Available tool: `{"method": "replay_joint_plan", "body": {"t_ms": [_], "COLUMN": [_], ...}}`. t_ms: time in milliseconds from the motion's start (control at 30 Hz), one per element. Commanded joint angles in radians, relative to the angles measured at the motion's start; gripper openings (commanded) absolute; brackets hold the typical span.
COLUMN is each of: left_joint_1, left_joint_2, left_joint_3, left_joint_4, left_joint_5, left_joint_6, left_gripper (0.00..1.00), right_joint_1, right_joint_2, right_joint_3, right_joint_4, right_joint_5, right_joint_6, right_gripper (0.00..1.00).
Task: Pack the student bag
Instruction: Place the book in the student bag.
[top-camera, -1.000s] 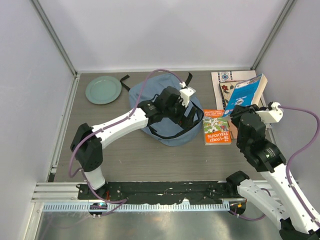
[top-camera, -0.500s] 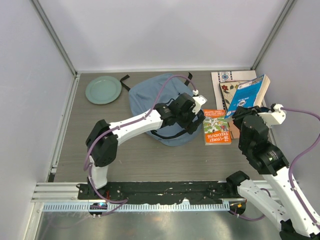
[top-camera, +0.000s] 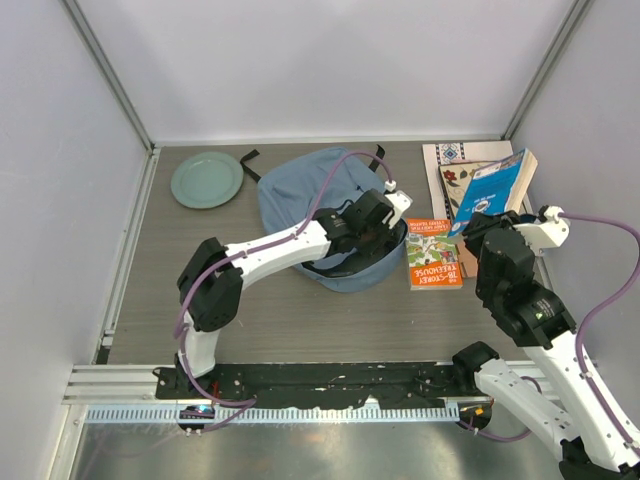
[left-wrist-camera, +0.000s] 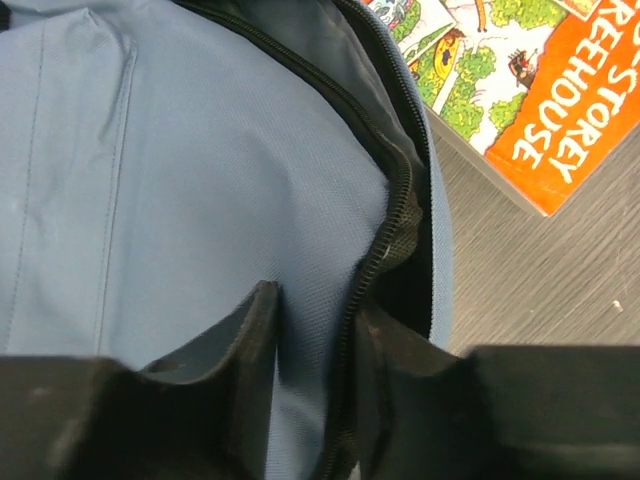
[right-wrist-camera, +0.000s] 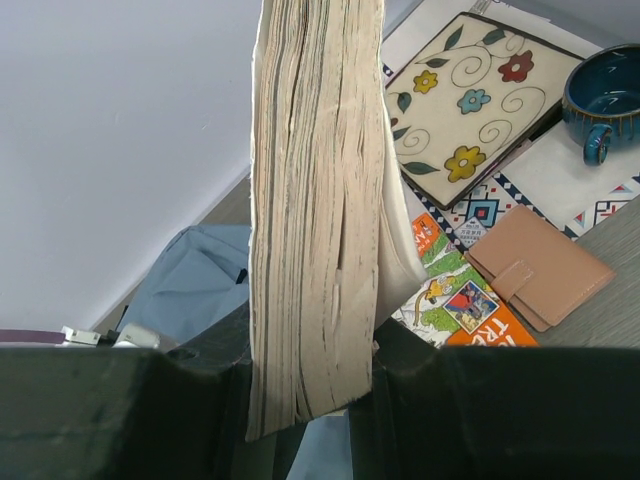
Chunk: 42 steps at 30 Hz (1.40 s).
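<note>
The student bag (top-camera: 290, 195), a soft light-blue backpack, lies at mid-table with its dark zipper (left-wrist-camera: 395, 230) undone and the dark lining showing. My left gripper (top-camera: 375, 240) sits at the bag's right rim. In the left wrist view this gripper (left-wrist-camera: 312, 330) is closing on the blue fabric edge (left-wrist-camera: 180, 180) right beside the zipper. My right gripper (top-camera: 480, 222) hovers to the right of the bag, shut on a thick blue paperback (top-camera: 495, 185). That book's yellowed page block (right-wrist-camera: 315, 200) stands upright between the right gripper's (right-wrist-camera: 310, 400) jaws.
An orange picture book (top-camera: 432, 262) lies flat just right of the bag. Behind it is a floral-cover book (right-wrist-camera: 470, 95), and to its right a tan wallet (right-wrist-camera: 540, 265). A pale green plate (top-camera: 206, 180) rests at the back left. Walls enclose the table on three sides.
My left arm moved down at the bag's right rim, and its jaws began closing onto the fabric by the zipper. The right arm kept holding the paperback, almost unmoved.
</note>
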Motion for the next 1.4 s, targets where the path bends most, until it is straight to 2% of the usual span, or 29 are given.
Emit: {"method": "replay_joint_plan", "body": {"t_ms": [0, 67, 100, 133, 367, 600, 767, 933, 1333, 1367], "left_joint_1": [0.000, 0.000, 0.001, 0.001, 0.039, 0.099, 0.110, 0.109, 0.110, 0.110], "left_joint_2": [-0.006, -0.014, -0.017, -0.018, -0.082, -0.171, -0.178, -0.188, -0.202, -0.207], "left_joint_3": [0.030, 0.028, 0.028, 0.031, 0.071, 0.153, 0.211, 0.216, 0.228, 0.229], "left_joint_4": [0.025, 0.029, 0.031, 0.023, -0.017, -0.058, -0.087, -0.077, -0.083, -0.083], "left_joint_5": [-0.045, -0.064, -0.076, -0.117, -0.206, -0.185, -0.180, -0.174, -0.196, -0.197], "left_joint_6": [0.002, 0.002, -0.001, -0.009, -0.070, -0.158, -0.182, -0.207, -0.216, -0.216], "left_gripper": [0.23, 0.13, 0.02, 0.00, 0.00, 0.00, 0.00, 0.00, 0.00, 0.00], "right_joint_1": [0.002, 0.001, 0.001, 0.001, 0.002, 0.001, 0.001, 0.001, 0.001, 0.001], "right_joint_2": [0.000, 0.007, 0.010, 0.010, -0.001, -0.042, -0.070, -0.058, 0.160, 0.175], "right_joint_3": [0.021, 0.015, 0.013, 0.010, -0.039, -0.126, -0.150, -0.205, -0.323, -0.329], "right_joint_4": [0.079, 0.078, 0.073, 0.070, 0.032, 0.000, 0.015, 0.176, 0.556, 0.626], "right_joint_5": [0.011, -0.015, -0.024, -0.035, -0.171, -0.326, -0.429, -0.643, -0.969, -0.995], "right_joint_6": [0.012, 0.018, 0.023, 0.026, 0.110, 0.208, 0.232, 0.333, 0.474, 0.491], "right_gripper": [0.01, 0.01, 0.01, 0.01, 0.01, 0.01, 0.01, 0.01, 0.01, 0.01]}}
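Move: The student bag's mouth, where the blue book in the right hand is headed, is centred about 24 cm to the left of that hand, 4 cm ahead and some 22 cm below. The orange book lies roughly 8 cm ahead of the right hand, 6 cm left and 28 cm below, with the wallet just to the book's right. The bag's zip rim is already between the left hand's closing fingers. From that hand the mouth's middle is 8 cm left, 2 cm back and 5 cm down, and the orange book about 10 cm right, 2 cm ahead and 12 cm down. The bag's zip rim is pinched as the left fingers finish closing, then pulled up about 12 cm and some 5 cm each forward and left, and held there. The blue book, still gripped in the right hand, is brought down and left, then mainly left towards the mouth, some 17 cm across and 11 cm down in all, while the wrist turns counter-clockwise and rolls left side up, each about 35 degrees. ##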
